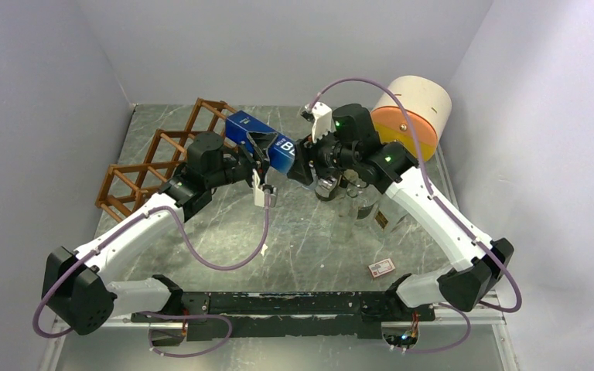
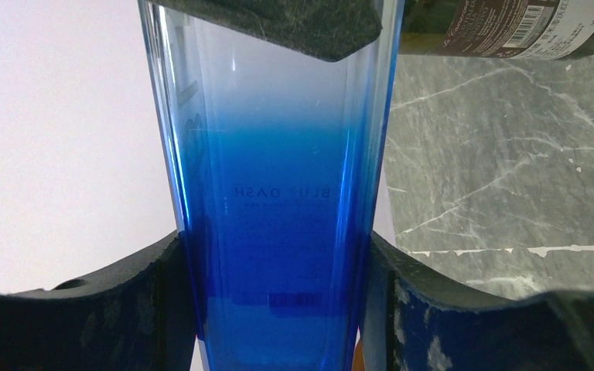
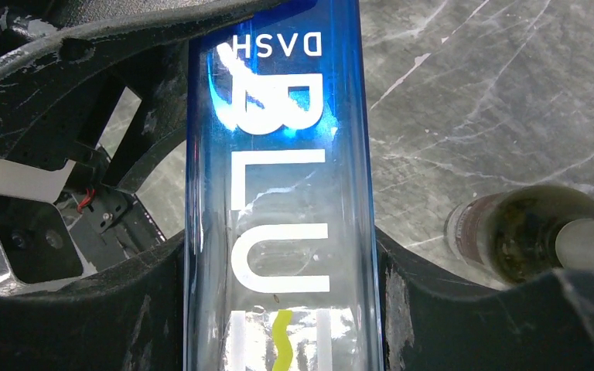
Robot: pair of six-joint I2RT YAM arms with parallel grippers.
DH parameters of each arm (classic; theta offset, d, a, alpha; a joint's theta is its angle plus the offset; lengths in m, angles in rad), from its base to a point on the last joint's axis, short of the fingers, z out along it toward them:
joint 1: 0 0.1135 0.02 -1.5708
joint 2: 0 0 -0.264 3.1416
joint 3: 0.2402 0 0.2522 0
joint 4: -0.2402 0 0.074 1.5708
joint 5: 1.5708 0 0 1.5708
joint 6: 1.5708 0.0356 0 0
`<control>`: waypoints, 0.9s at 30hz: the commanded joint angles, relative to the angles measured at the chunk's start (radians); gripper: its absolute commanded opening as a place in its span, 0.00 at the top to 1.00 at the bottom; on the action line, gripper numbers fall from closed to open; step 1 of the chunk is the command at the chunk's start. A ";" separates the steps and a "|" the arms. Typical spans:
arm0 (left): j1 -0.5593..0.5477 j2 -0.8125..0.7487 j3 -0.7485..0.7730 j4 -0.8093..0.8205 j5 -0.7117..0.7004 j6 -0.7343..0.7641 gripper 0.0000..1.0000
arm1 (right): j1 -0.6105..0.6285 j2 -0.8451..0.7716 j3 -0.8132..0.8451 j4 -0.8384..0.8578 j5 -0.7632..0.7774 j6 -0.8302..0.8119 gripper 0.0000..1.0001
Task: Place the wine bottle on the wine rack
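Observation:
A blue square-sided wine bottle (image 1: 257, 137) with white lettering hangs level above the table, between both arms and just right of the wine rack (image 1: 158, 154). The rack is a reddish-brown wooden lattice at the back left. My left gripper (image 1: 261, 154) is shut on the bottle's deep-blue end (image 2: 278, 193), and its fingers (image 2: 124, 309) press both sides. My right gripper (image 1: 300, 158) grips the lettered part of the bottle (image 3: 278, 154), its pads (image 3: 448, 309) flush against the glass. Which end of the bottle is the neck does not show.
A cream cylinder with an orange face (image 1: 411, 116) lies at the back right. Clear glass bottles (image 1: 356, 207) stand under the right arm, one seen from above (image 3: 526, 236). A dark labelled bottle (image 2: 510, 27) stands beyond the left gripper. A small card (image 1: 383, 267) lies near the right base.

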 commanded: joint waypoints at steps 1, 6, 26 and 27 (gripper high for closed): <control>-0.011 -0.053 0.061 0.226 0.048 -0.033 0.58 | -0.001 -0.027 -0.018 0.069 0.052 0.054 1.00; -0.012 -0.051 0.065 0.188 0.074 -0.227 0.01 | -0.001 -0.099 -0.067 0.188 0.141 0.095 1.00; -0.010 -0.286 0.026 0.006 -0.299 -1.503 0.03 | 0.000 -0.148 -0.178 0.328 0.100 0.073 1.00; -0.010 -0.299 0.048 -0.043 -0.354 -1.584 0.03 | -0.001 -0.149 -0.195 0.337 0.087 0.071 1.00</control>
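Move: Both grippers hold the blue bottle in the air: its middle lies about 3 cm right of the left hand and 1 cm back, and 4 cm left and 3 cm ahead of the right hand. From the right hand the wine rack's middle is roughly 34 cm left, 14 cm ahead and 20 below. A dark wine bottle stands about 10 cm ahead, 9 cm right of it, a clear bottle about 3 cm back, 13 cm right, both some 17 cm below. Opening first, the left hand lets go of the bottle, then withdraws up, back and somewhat left, about 8 cm in all, its wrist rolling some 55 degrees about the fingers' line. The right hand keeps its pinch near the clear neck end, shifting about 3 cm right and slightly forward, then sinking about 2 cm, while turning clockwise. ##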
